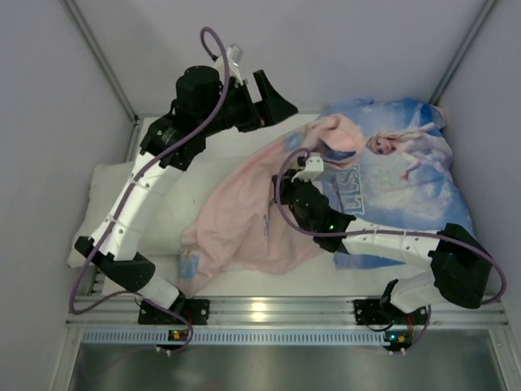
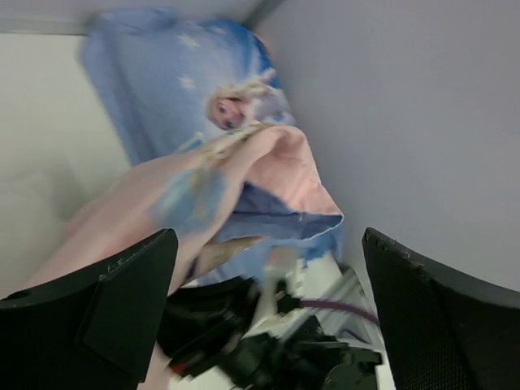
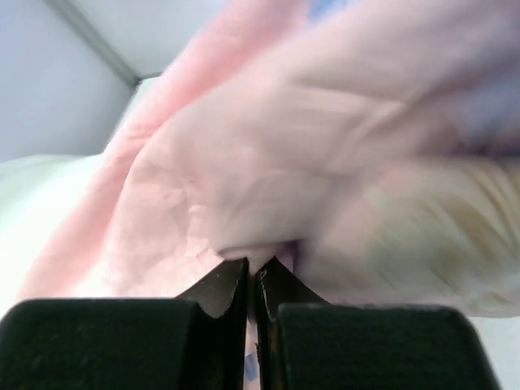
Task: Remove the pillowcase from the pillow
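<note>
The pillowcase (image 1: 244,220) lies pink face up, draped across the plain white pillow (image 1: 110,191), with a bit of blue print at its near corner. My right gripper (image 1: 312,163) is shut on a raised fold of the pink fabric, which shows pinched between the fingertips (image 3: 253,272) in the right wrist view. My left gripper (image 1: 273,99) is lifted at the back of the table, open and holding nothing. In the left wrist view its black fingers (image 2: 97,313) stand wide apart, looking down on the lifted pillowcase fold (image 2: 268,166).
A cloth in blue Elsa print (image 1: 407,171) lies at the back right, against the enclosure wall. The right arm (image 2: 268,345) crosses below the left gripper. Grey walls close in on both sides, and a metal rail (image 1: 260,309) runs along the near edge.
</note>
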Robot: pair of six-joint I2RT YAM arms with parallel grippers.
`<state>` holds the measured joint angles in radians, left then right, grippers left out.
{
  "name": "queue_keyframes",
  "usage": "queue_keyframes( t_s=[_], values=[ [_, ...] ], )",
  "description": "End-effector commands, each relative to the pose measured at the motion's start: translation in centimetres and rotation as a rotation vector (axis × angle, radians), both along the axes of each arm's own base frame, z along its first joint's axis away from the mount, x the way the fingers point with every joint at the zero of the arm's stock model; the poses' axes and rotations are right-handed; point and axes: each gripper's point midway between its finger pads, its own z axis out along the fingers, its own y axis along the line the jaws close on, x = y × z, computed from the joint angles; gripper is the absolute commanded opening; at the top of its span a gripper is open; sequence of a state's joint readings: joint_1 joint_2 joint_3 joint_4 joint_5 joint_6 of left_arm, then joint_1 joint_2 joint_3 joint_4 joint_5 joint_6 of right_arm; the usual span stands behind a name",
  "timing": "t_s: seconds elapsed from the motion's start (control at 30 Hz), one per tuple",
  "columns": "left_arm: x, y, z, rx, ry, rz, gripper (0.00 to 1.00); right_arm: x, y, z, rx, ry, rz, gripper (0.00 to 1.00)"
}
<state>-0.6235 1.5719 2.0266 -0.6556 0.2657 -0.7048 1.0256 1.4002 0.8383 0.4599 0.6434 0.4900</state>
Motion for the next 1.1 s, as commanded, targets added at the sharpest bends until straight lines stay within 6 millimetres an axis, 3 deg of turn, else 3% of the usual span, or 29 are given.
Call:
queue_keyframes(
  t_s=[0.0, 0.07, 0.1, 0.13, 0.17, 0.2, 0.23, 0.27, 0.33, 0.37, 0.43, 0.47, 0.5, 0.53, 0.57, 0.63, 0.67, 0.7, 0.73, 0.77, 0.8, 0.9, 0.93, 1.07],
  values=[
    [1.6, 8.4, 0.4, 0.127, -0.043, 0.317, 0.99, 3.4, -7.3, 2.6, 0.003, -0.032, -0.21, 0.0],
    [2.3, 12.2, -0.2, 0.213, -0.058, 0.462, 0.99, 4.0, -9.5, 3.6, 0.005, -0.043, -0.236, 0.0],
    [2.5, 13.7, -0.8, 0.258, -0.064, 0.523, 0.99, 4.5, -11.1, 5.2, 0.017, -0.075, -0.241, 0.0],
    [2.4, 14.2, -1.4, 0.285, -0.065, 0.533, 0.99, 4.7, -11.7, 6.3, 0.016, -0.095, -0.24, 0.0],
    [2.5, 14.7, -3.3, 0.335, -0.045, 0.538, 0.99, 4.8, -12.2, 7.1, -0.001, -0.112, -0.236, 0.0],
    [2.0, 15.1, -3.7, 0.348, -0.043, 0.544, 0.99, 5.0, -12.7, 9.3, -0.037, -0.146, -0.236, 0.0],
    [2.0, 15.1, -4.7, 0.365, -0.029, 0.54, 0.99, 4.9, -12.9, 10.4, -0.049, -0.162, -0.238, 0.0],
    [1.9, 15.2, -7.0, 0.409, 0.01, 0.531, 0.99, 4.9, -13.1, 13.0, -0.037, -0.2, -0.242, 0.0],
    [1.4, 15.3, -9.0, 0.431, 0.044, 0.52, 0.99, 5.2, -13.5, 14.7, -0.065, -0.221, -0.227, 0.0],
    [1.3, 15.2, -11.1, 0.458, 0.073, 0.507, 0.99, 5.4, -14.0, 17.2, -0.055, -0.257, -0.228, 0.0],
    [0.7, 15.3, -12.3, 0.456, 0.086, 0.496, 0.99, 6.7, -14.1, 17.6, -0.097, -0.236, -0.227, 0.0],
    [0.6, 15.3, -12.9, 0.456, 0.091, 0.493, 0.98, 7.0, -14.5, 19.9, -0.085, -0.261, -0.243, 0.0],
    [0.4, 15.3, -14.3, 0.471, 0.11, 0.484, 0.98, 8.2, -14.9, 19.7, -0.106, -0.246, -0.254, 0.0],
    [0.0, 15.3, -14.4, 0.458, 0.113, 0.481, 0.98, 8.4, -15.0, 20.1, -0.108, -0.246, -0.254, 0.0],
    [-0.4, 15.3, -14.9, 0.459, 0.12, 0.47, 0.97, 8.4, -15.4, 21.8, -0.096, -0.276, -0.264, 0.0],
    [-1.5, 14.7, -15.8, 0.449, 0.121, 0.404, 0.88, 8.8, -15.4, 22.8, -0.107, -0.288, -0.265, 0.0],
    [-2.0, 14.4, -16.0, 0.439, 0.123, 0.378, 0.85, 8.6, -15.6, 24.3, -0.102, -0.309, -0.269, 0.0],
    [-2.5, 14.1, -16.1, 0.426, 0.123, 0.35, 0.68, 8.5, -15.7, 24.7, -0.1, -0.311, -0.271, 0.0],
    [-3.2, 13.7, -17.0, 0.42, 0.14, 0.313, 0.62, 8.2, -16.0, 25.2, -0.094, -0.315, -0.273, 0.0],
    [-4.7, 12.6, -16.3, 0.369, 0.132, 0.231, 0.57, 7.8, -16.1, 25.4, -0.086, -0.311, -0.268, 0.0],
    [-5.2, 12.0, -15.9, 0.336, 0.115, 0.198, 0.4, 6.8, -16.2, 26.2, -0.065, -0.33, -0.246, 0.0],
    [-8.3, 9.8, -15.9, 0.246, 0.111, 0.036, 0.06, 5.1, -16.2, 27.0, -0.031, -0.351, -0.195, 0.0],
    [-8.9, 8.9, -15.4, 0.211, 0.09, -0.009, 0.0, 4.9, -16.1, 26.6, -0.042, -0.334, -0.182, 0.0],
    [-11.3, 6.1, -18.0, 0.188, 0.15, -0.185, 0.0, 3.7, -16.6, 26.6, -0.03, -0.321, -0.172, 0.0]
  ],
)
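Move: The pillowcase is pinched in the shut right fingers; its spread body centres about 5 cm left of them, 3 cm back and 12 cm down. From the right hand, the white pillow's middle is some 25 cm left, level fore and aft, and 17 cm below; the blue pillow is about 34 cm right, 10 cm farther out and 18 cm down. From the empty left hand, the white pillow is roughly 27 cm left, level, 39 cm below; the pillowcase is 6 cm left, 2 cm back, 33 cm down. The pillowcase, still pinched by the right hand, is swept about 15 cm right and some 6 cm forward, then mostly hoisted, 23 cm up in all, away from the white pillow as the wrist tips up. The open left hand swings 15 cm left, drops about 20 cm over the white pillow, then draws back and a little right, shutting empty. ##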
